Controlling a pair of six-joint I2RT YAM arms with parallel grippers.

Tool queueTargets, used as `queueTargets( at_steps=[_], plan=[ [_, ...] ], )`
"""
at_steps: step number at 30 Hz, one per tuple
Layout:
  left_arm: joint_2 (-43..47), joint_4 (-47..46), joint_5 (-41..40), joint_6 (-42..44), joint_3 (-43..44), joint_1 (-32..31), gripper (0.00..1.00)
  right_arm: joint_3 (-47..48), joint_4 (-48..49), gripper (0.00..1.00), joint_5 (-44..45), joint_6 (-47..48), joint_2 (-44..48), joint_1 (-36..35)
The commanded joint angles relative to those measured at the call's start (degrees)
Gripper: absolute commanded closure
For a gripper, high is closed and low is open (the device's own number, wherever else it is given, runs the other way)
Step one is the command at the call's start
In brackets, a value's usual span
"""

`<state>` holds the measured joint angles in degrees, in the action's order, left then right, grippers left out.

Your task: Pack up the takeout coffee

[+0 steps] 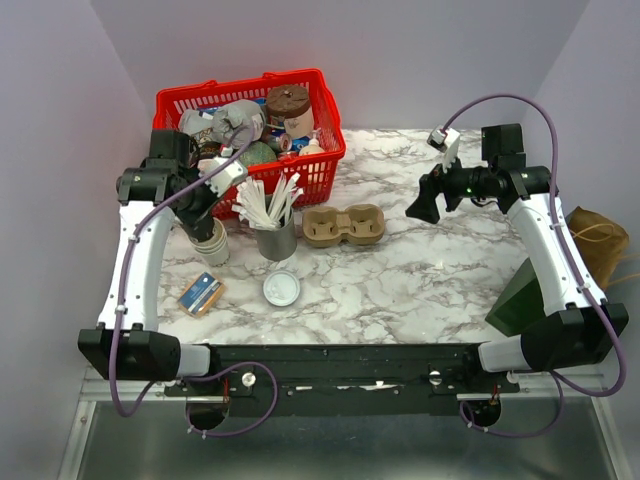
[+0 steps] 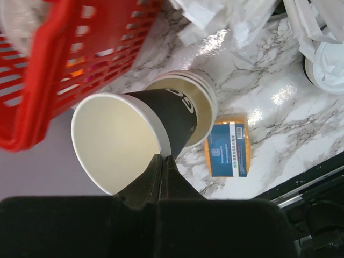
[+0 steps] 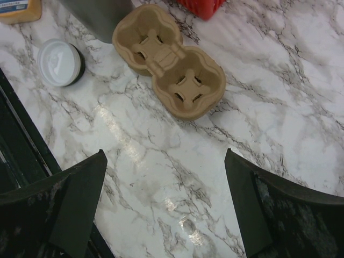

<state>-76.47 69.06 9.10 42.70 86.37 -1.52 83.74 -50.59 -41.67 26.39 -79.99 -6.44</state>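
No lidded takeout coffee is in view. My left gripper [image 2: 164, 158] is shut on the rim of a lidless paper cup [image 2: 118, 140], black outside and cream inside. The cup is tilted just above the stack of paper cups [image 2: 203, 99], beside the red basket [image 2: 54, 64]. In the top view the left gripper [image 1: 205, 205] hovers over that stack [image 1: 212, 245]. A loose white lid [image 1: 281, 289] lies flat on the marble. My right gripper [image 3: 165, 161] is open and empty, above bare marble, near a brown two-cup carrier [image 3: 169, 59].
The red basket [image 1: 330, 150] of mixed goods stands at the back left. A grey holder of straws and stirrers [image 1: 277, 240] stands left of the carrier [image 1: 343, 226]. An orange and blue packet [image 1: 202, 294] lies front left. A brown paper bag [image 1: 598, 240] and a dark green object [image 1: 520, 295] sit at the right edge.
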Motion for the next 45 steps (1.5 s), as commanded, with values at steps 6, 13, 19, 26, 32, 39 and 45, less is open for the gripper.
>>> queueTargets(
  at_steps=[6,13,19,26,32,39,45],
  plan=[
    [-3.16,16.62,-2.86,-2.97,23.92,-1.12,1.00,1.68,0.75,0.00,-1.48,-0.64,-0.79,-0.33],
    [-4.30,17.34,-2.96,-6.66,37.89,-10.76,1.00,2.39,3.99,0.00,1.40,-3.18,0.79,-0.33],
    [-11.15,17.43,0.74,-6.93,52.23,-29.66,1.00,3.09,8.92,0.00,15.87,-11.44,1.94,0.02],
    [-12.92,12.87,2.49,-1.40,36.11,-45.93,1.00,11.34,7.88,0.00,34.10,-17.16,0.97,3.01],
    [-15.55,4.95,6.18,2.20,27.73,-51.64,1.00,16.09,7.61,0.00,41.41,-18.04,-1.13,5.55],
    [-14.68,-11.45,6.81,3.45,10.71,-56.92,1.00,16.81,8.57,0.00,37.55,-16.64,-2.55,8.19],
    [-15.46,-23.17,4.44,0.81,1.26,-59.83,1.00,16.01,10.95,0.00,31.83,-16.46,-1.05,8.19]
  ],
)
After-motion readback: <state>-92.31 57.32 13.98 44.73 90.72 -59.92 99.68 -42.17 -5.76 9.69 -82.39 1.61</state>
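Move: My left hand pinches the rim of a dark cup still half nested in the cup stack right below it. The cup tray I carry it towards lies about 31 cm to the right, 5 cm ahead and 15 cm down. The straw holder stands some 15 cm right and 3 cm ahead, the round lid 17 cm right and 7 cm nearer me. From my open right hand the tray is roughly 19 cm left, 3 cm ahead, 17 cm below. I draw the cup up out of the stack with my left hand, about 23 cm high, then swing it right past the straw holder and sink it towards the tray's near side, ending some 33 cm right and 11 cm back, wrist turned about 60 degrees clockwise, pinch kept. My empty right hand clears away from the tray rightward, up and forward, turning clockwise, fingers open. ##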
